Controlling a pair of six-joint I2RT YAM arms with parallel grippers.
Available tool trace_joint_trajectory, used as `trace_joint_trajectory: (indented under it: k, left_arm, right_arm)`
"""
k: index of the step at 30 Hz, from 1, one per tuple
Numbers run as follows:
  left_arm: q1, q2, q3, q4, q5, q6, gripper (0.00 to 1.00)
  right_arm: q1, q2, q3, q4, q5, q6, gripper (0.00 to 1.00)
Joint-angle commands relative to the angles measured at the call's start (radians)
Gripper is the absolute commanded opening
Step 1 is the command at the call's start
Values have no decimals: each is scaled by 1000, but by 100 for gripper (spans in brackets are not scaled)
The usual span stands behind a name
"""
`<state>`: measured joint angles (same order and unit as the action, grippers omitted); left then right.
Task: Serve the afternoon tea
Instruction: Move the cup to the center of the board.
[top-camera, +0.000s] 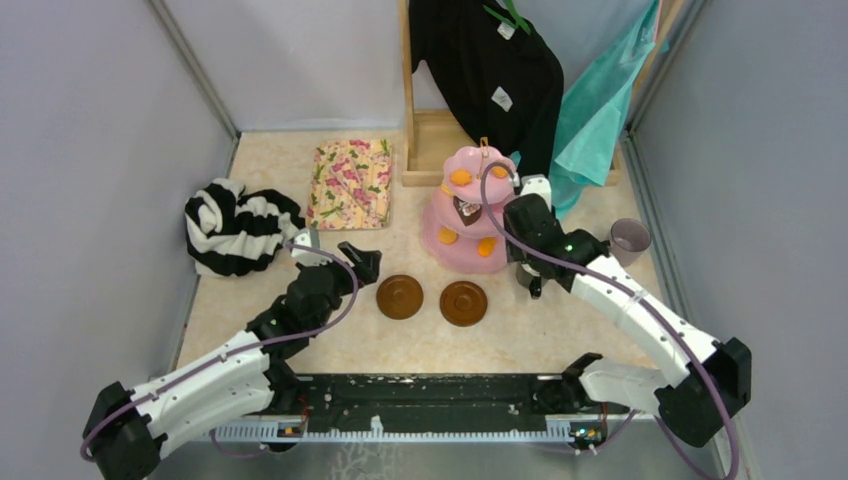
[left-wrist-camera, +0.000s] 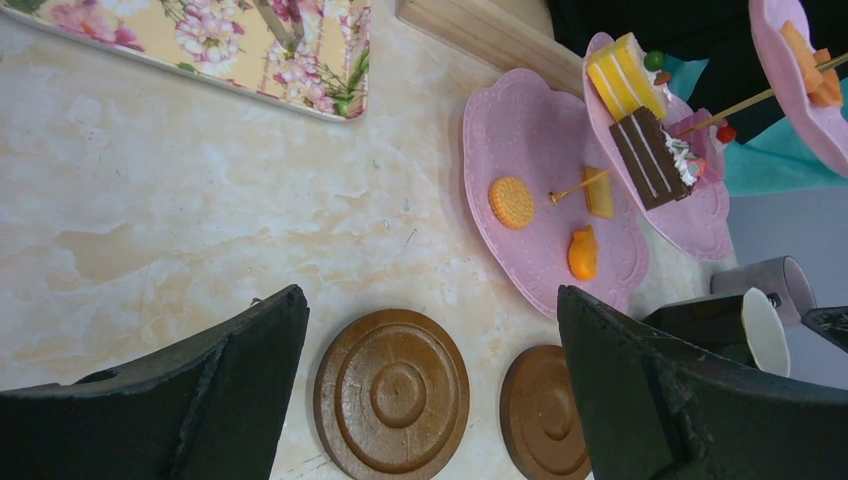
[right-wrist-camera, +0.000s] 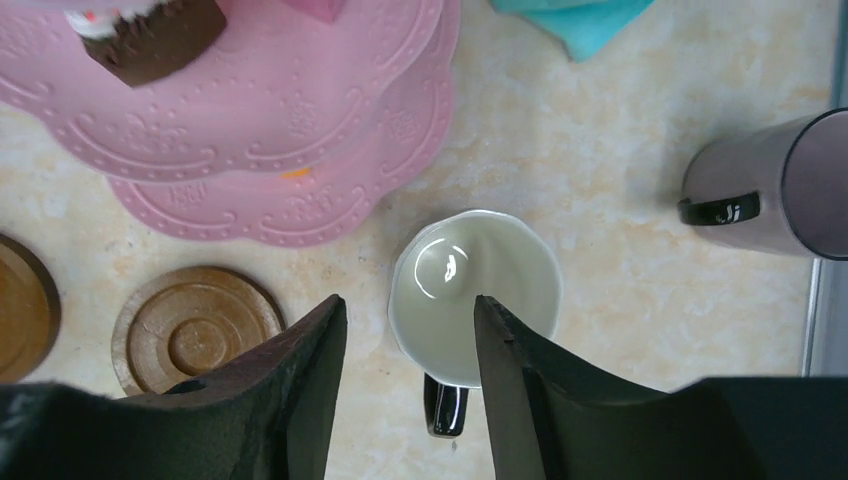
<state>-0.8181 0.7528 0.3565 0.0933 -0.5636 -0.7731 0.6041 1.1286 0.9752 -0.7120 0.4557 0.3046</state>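
Observation:
The pink three-tier cake stand (top-camera: 470, 205) (left-wrist-camera: 560, 190) (right-wrist-camera: 300, 140) carries orange, yellow and brown pastries. Two brown saucers (top-camera: 400, 297) (top-camera: 463, 303) (left-wrist-camera: 392, 392) (right-wrist-camera: 195, 325) lie bare in front of it. The black mug (right-wrist-camera: 490, 280) (left-wrist-camera: 765, 330) with the cream-coloured inside stands upright on the table, right of the saucers. My right gripper (right-wrist-camera: 410, 298) (top-camera: 528, 280) is open just above it, one finger outside the rim and one over the inside. The lilac mug (top-camera: 629, 238) (right-wrist-camera: 750, 190) sits further right. My left gripper (left-wrist-camera: 430, 292) (top-camera: 338, 252) hovers wide open and holds nothing, left of the saucers.
A floral-print tray (top-camera: 350, 183) and a black-and-white striped garment (top-camera: 235, 228) lie at the back left. A wooden rack (top-camera: 425, 130) with a black garment (top-camera: 490, 70) and teal cloth (top-camera: 600, 100) stands behind the cake stand. Grey walls enclose the table.

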Motion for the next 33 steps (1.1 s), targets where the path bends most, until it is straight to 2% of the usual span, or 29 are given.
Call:
trace_joint_trajectory:
  k: [1, 5, 13, 22, 33]
  left_arm:
    - [-7, 22, -3, 82, -38, 15, 99]
    - [-8, 76, 14, 86, -50, 17, 99]
    - [-13, 91, 29, 80, -48, -7, 99]
    - [-15, 141, 59, 87, -56, -6, 99]
    - [-15, 123, 44, 148, -47, -1, 99]
  right_arm:
    - [13, -100, 78, 1, 93, 42, 51]
    - [13, -156, 75, -52, 142, 96, 47]
    - [13, -149, 60, -324, 113, 330, 44]
    - [13, -227, -46, -315, -52, 368, 44]
    - [13, -158, -100, -252, -69, 377, 45]
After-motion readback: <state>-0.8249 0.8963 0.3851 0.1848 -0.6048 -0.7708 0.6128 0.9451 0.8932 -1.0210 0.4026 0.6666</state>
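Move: The cup just let go stands under the empty right hand, roughly 3 cm to its right, level fore and aft, its middle about 8 cm below; its handle points back to the base. From the same hand, the near coaster lies 10 cm left and 5 back, the tiered stand 9 cm left and 9 ahead, the purple-grey mug 23 cm right and 8 ahead. From the left hand, the cup is about 34 cm right, level fore and aft, 7 cm lower. Up first, the right hand rises nearly 5 cm above the cup's left rim while edging right. It then sweeps back about 8 cm and sinks some 7 cm towards the base side of the cup, turning about 15 degrees clockwise and finally tipping its fingers further down. The fingers stay half open, lined up with the handle but still short of it. ##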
